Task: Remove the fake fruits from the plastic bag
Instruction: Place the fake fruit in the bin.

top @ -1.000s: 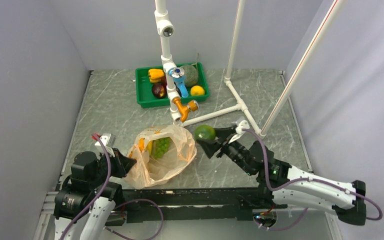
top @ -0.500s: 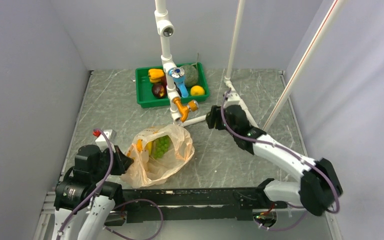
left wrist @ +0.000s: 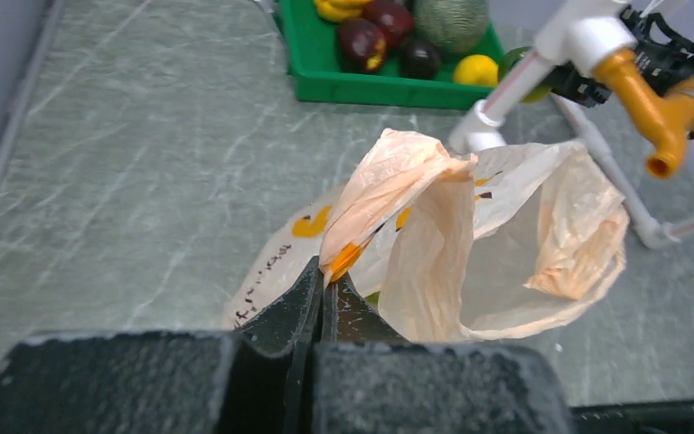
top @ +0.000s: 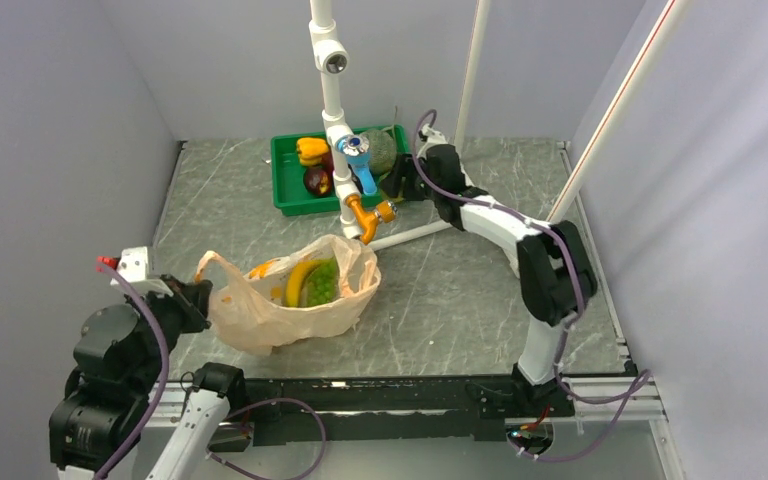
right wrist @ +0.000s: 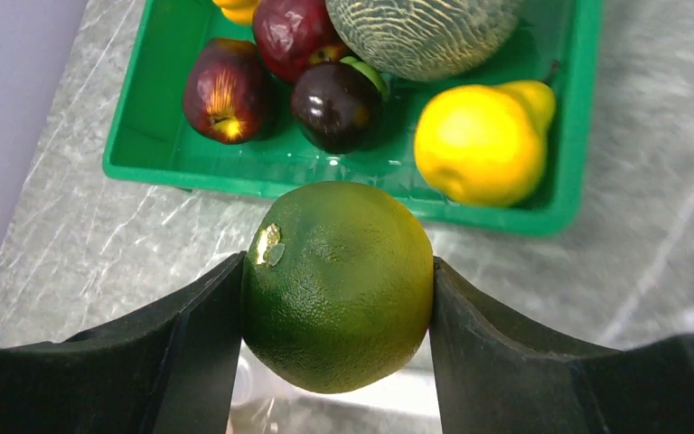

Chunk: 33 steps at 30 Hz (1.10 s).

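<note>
The peach plastic bag [top: 285,305] lies near the front left, mouth gaping toward the back. My left gripper [left wrist: 325,274] is shut on its handle loop [top: 210,266] and holds it stretched to the left. Inside the plastic bag [left wrist: 506,244] lie a green grape bunch [top: 323,284] and a yellow banana [top: 300,280]. My right gripper [right wrist: 336,289] is shut on a green round fake fruit [right wrist: 336,285] just in front of the green tray [right wrist: 542,212]. From the top view, the right gripper [top: 398,184] sits at the tray's near right corner.
The green tray [top: 288,202] at the back holds a maroon apple [right wrist: 224,90], a dark plum [right wrist: 336,104], a yellow pear [right wrist: 483,140], a netted melon [right wrist: 425,27] and a yellow pepper [top: 311,150]. A white pipe frame with an orange nozzle [top: 365,215] stands between tray and bag.
My right arm swung from beside the bag to the far tray, carrying the green fruit. My left gripper pulled the bag handle left, stretching the bag open.
</note>
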Motion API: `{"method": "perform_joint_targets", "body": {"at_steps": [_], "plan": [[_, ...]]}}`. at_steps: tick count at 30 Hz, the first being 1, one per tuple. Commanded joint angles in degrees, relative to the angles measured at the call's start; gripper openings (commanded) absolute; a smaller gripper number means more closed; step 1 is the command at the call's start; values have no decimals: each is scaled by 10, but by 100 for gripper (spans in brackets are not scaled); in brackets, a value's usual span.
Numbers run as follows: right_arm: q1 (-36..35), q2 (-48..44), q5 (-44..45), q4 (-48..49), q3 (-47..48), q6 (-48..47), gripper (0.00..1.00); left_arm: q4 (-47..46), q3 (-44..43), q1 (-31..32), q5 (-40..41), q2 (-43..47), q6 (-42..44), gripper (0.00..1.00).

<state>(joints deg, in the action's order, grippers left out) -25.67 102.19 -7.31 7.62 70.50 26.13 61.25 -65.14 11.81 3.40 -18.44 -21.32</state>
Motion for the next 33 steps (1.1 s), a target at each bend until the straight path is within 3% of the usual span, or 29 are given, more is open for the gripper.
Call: {"method": "perform_joint_targets", "body": {"at_steps": [1,10,16,22,26,33], "plan": [[6,100,-61,30,111,-16,0,-31,4,-2,100,-45,36,0],[-2,212,-111,36,252,1,0,-11,-12,-2,281,-25,74,0],[-23,276,-97,-3,370,-17,0,-3,-5,-3,317,1,70,0],[-44,361,-67,-54,505,-37,20,4,-6,-2,261,13,44,0],[-50,425,-53,-108,617,-51,22,3,10,-2,167,21,31,0],[-52,449,7,-93,650,-75,36,-8,70,-2,12,30,-2,0]]}}
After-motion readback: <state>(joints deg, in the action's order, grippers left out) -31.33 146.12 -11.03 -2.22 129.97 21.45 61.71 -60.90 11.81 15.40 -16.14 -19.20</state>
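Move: The right hand, still holding the green fruit, has the bin's middle about 12 cm ahead, 13 cm left and 12 cm below. In the bin from that hand, the lemon is some 9 cm ahead and 2 cm right, the dark plum 10 ahead and 10 left, and the red apple 8 ahead and 20 left. From the left hand the bin's middle is roughly 45 cm ahead and 25 right, far below; the bag's body hangs 10 ahead, 13 right, 18 below. Keeping its grip on the green fruit, the right hand carries it over the near rim into the space above the bin, about 15 cm left and 12 cm forward, dipping, rising, then sinking again while turning slightly counter-clockwise. The left hand, still pinching a bag handle, swings left about 9 cm, turning some 25 degrees counter-clockwise, then comes back roughly halfway. ##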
